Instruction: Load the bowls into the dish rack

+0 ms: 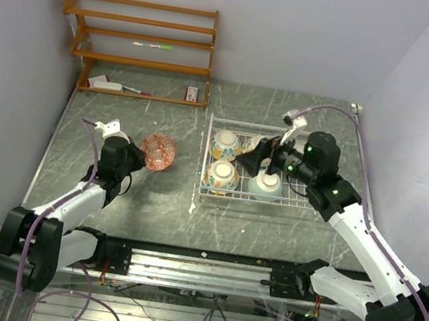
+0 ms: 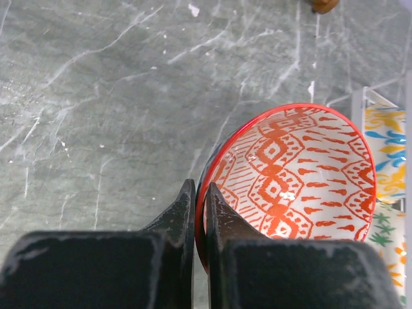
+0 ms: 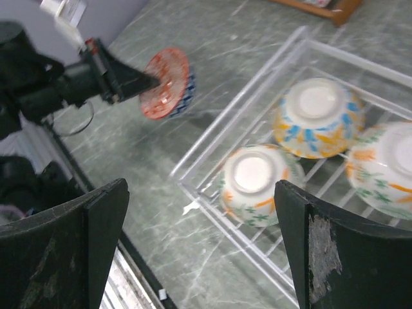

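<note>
A bowl with a red rim and a red-orange diamond pattern inside (image 2: 302, 174) is tipped on edge left of the dish rack (image 1: 205, 153). My left gripper (image 2: 199, 188) is shut on its rim, one finger inside and one outside; it is the red bowl (image 1: 157, 152) in the top view. The white wire rack holds upturned floral bowls (image 1: 225, 143) (image 1: 220, 177) and a pale teal bowl (image 1: 265, 187). My right gripper (image 3: 201, 190) hangs open over the rack's bowls, holding nothing. The right wrist view shows the red bowl (image 3: 166, 84) and three rack bowls (image 3: 254, 183) (image 3: 318, 116) (image 3: 389, 161).
A brown wooden shelf unit (image 1: 143, 45) with small items stands against the back wall at the left. A white scrap (image 1: 192, 205) lies on the grey marbled table in front of the rack. The arms' metal rail (image 1: 198, 271) runs along the near edge.
</note>
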Robot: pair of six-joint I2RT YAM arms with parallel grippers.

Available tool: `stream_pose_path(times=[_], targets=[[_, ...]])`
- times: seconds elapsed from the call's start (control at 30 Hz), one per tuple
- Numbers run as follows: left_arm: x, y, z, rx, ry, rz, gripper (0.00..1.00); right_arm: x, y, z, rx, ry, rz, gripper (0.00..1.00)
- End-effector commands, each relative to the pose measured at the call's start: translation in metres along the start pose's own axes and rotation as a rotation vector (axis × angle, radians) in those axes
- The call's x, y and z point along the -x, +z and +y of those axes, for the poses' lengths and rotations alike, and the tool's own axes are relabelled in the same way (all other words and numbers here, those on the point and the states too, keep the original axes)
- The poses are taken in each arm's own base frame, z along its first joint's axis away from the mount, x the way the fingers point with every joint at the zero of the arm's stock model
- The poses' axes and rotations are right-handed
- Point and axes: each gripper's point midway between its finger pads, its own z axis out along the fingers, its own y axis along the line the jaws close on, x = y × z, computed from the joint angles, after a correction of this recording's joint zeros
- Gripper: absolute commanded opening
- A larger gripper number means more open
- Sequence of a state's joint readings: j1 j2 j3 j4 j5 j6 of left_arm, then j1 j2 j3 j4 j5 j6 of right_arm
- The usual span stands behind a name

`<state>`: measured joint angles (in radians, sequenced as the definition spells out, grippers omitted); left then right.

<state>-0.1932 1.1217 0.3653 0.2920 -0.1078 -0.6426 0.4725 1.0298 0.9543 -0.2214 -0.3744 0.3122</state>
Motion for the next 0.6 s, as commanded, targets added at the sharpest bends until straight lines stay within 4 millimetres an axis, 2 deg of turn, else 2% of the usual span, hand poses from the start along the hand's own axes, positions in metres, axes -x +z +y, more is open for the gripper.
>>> stream_pose_path(times=[0.0,0.03,0.1,0.2,0.3,0.43,0.5,0.57], targets=[[0.036,-0.015,-0.034,-0.131,-0.012,-0.085,0.07,-0.004,0.014,0.039,0.076,-0.102,0.019,0.95],[0.041,-0.02,-0.038,-0.148,-0.014,-0.098,0.07,-0.011,0.019,0.045,0.079,-0.114,0.039,0.95],[0.049,-0.03,-0.048,-0.185,-0.01,-0.114,0.07,-0.009,0.027,0.062,0.095,-0.141,0.043,0.94],[0.057,-0.042,-0.067,-0.268,0.005,-0.107,0.07,-0.014,0.04,0.073,0.084,-0.175,0.073,0.91],[0.055,-0.052,-0.085,-0.357,0.032,-0.07,0.07,-0.01,0.047,0.075,0.062,-0.184,0.072,0.89],[0.048,-0.064,-0.102,-0.452,0.047,-0.018,0.07,0.002,0.053,0.08,0.057,-0.19,0.06,0.79],[0.044,-0.068,-0.108,-0.478,0.044,-0.003,0.07,0.002,0.057,0.087,0.075,-0.195,0.073,0.73],[0.041,-0.069,-0.111,-0.472,0.051,0.004,0.07,-0.002,0.063,0.095,0.082,-0.205,0.091,0.7]])
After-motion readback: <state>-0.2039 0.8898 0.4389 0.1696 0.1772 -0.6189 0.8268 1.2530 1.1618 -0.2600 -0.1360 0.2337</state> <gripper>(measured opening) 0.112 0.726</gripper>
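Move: The red bowl, gripped by the rim in the left hand, lies about 27 cm left of the right hand's open fingers, roughly 6 cm farther out and 18 cm lower; its middle is some 4 cm right and 3 cm ahead of the left hand. That open right gripper is about 31 cm right, 3 cm back and 18 cm above the left hand. Below the right hand by about 20 cm, the front-left floral bowl sits 4 cm ahead and 6 cm left, the back-left floral bowl 14 cm ahead and 6 cm left. The left hand keeps its pinch on the red bowl's rim and raises it about 8 cm, easing back slightly and swinging some 5 cm right towards the right gripper, while the wrist turns about 15 degrees clockwise and tips its fingers up. The right hand sweeps roughly 10 cm left above the rack's bowls towards the red bowl, drawing back about 4 cm and then forward a little, turning slightly counter-clockwise as its empty fingers close partway, still clear of the bowl. ##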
